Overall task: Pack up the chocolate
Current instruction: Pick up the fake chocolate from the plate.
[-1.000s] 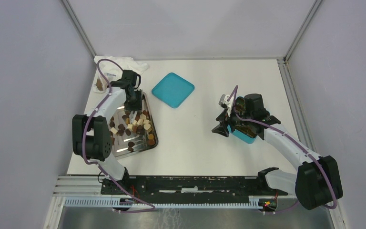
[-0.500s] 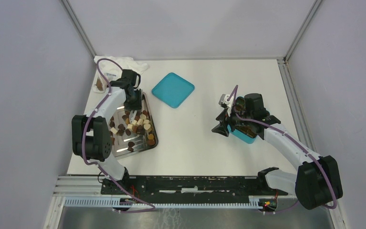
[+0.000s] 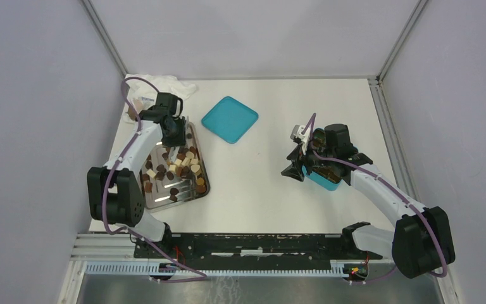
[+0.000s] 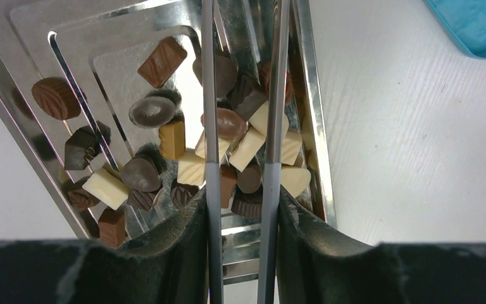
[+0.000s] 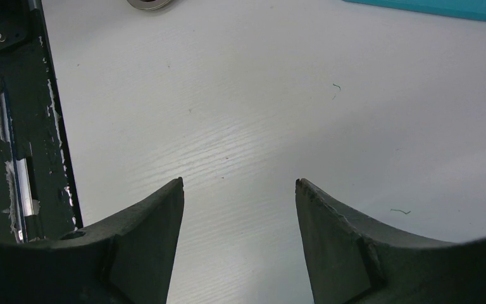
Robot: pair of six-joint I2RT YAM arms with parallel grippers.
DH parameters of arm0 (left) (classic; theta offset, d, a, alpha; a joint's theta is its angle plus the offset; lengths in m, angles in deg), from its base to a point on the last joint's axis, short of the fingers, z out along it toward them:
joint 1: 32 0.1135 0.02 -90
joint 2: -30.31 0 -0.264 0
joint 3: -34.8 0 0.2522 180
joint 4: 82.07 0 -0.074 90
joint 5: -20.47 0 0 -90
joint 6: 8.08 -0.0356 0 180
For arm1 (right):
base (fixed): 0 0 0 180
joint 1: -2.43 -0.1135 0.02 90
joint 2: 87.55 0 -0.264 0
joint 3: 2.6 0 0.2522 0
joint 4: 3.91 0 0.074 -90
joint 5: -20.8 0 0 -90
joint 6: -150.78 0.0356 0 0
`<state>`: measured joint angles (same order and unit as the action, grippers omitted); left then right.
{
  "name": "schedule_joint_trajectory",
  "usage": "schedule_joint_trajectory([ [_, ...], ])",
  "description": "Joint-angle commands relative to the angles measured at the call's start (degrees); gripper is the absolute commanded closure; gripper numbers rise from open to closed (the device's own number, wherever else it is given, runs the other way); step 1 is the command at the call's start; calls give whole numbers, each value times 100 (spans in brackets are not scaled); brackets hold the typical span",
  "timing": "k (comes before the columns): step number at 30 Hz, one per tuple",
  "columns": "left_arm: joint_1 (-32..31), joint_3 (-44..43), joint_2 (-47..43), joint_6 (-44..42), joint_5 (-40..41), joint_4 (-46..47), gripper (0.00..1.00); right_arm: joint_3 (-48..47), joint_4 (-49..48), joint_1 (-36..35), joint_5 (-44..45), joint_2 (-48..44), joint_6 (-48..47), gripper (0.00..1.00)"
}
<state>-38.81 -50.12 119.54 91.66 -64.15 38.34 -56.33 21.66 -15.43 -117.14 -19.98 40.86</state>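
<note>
Chocolate point(image 3: 176, 166), small dark, light brown and cream pieces, lies heaped in a steel tray point(image 3: 164, 197) at the left. My left gripper point(image 3: 173, 140) hangs over the tray's far end, shut on metal tongs point(image 4: 207, 126). In the left wrist view the gripper point(image 4: 240, 196) presses the two blades, which stay apart. Several chocolate pieces point(image 4: 228, 123) show between the blades, and their tips run out of the frame. My right gripper point(image 3: 293, 166) stands open over bare table, with nothing between its fingers point(image 5: 239, 182).
A teal box point(image 3: 323, 178) sits under the right arm's wrist. Its flat teal lid point(image 3: 230, 119) lies at the table's back middle. A crumpled white bag point(image 3: 158, 83) rests in the far left corner. The black base rail point(image 3: 247, 244) runs along the near edge.
The left arm has risen slightly, lifting the tongs over the tray. The right arm has not moved.
</note>
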Motion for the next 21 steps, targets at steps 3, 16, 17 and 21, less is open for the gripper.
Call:
schedule_joint_trajectory([
  [3, 30, 204, -686, -64, -323, 56, 75, -276, 12, 63, -75, -7, -161, 29],
  [16, -236, 836, -1857, 344, -1957, 376, 75, -446, 262, 653, -24, -252, -361, 29],
  [17, -341, 877, -1991, 421, -2072, 445, 75, -451, 270, 748, 3, -315, -363, 29],
  [21, -1008, 1027, -2250, 905, -2250, 876, 75, -450, 220, 1285, 276, -506, -268, 28],
])
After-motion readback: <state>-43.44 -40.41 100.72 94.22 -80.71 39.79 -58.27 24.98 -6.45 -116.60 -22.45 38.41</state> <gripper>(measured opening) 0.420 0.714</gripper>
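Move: Some 48 cm to the right and 3 cm back from the left hand, which holds the tongs, sits the teal chocolate box, about 11 cm lower. The plate's middle is roughly 6 cm back and 4 cm left of that hand, the teal lid about 16 cm right and 10 cm ahead. From the open, empty right hand the box lies about 11 cm right, 6 cm ahead and 12 cm below, the lid about 20 cm left and 21 cm ahead. Drawing back while still rising, then swinging ever faster to the right, the left hand carries the tongs off the plate towards the box, about 7 cm right, 6 cm back and 5 cm up. Its grip stays shut on them as the wrist tilts some 20 degrees, tips swinging right and clockwise. Late on, the open right hand shifts about 4 cm right and 3 cm forward, in over the box. ##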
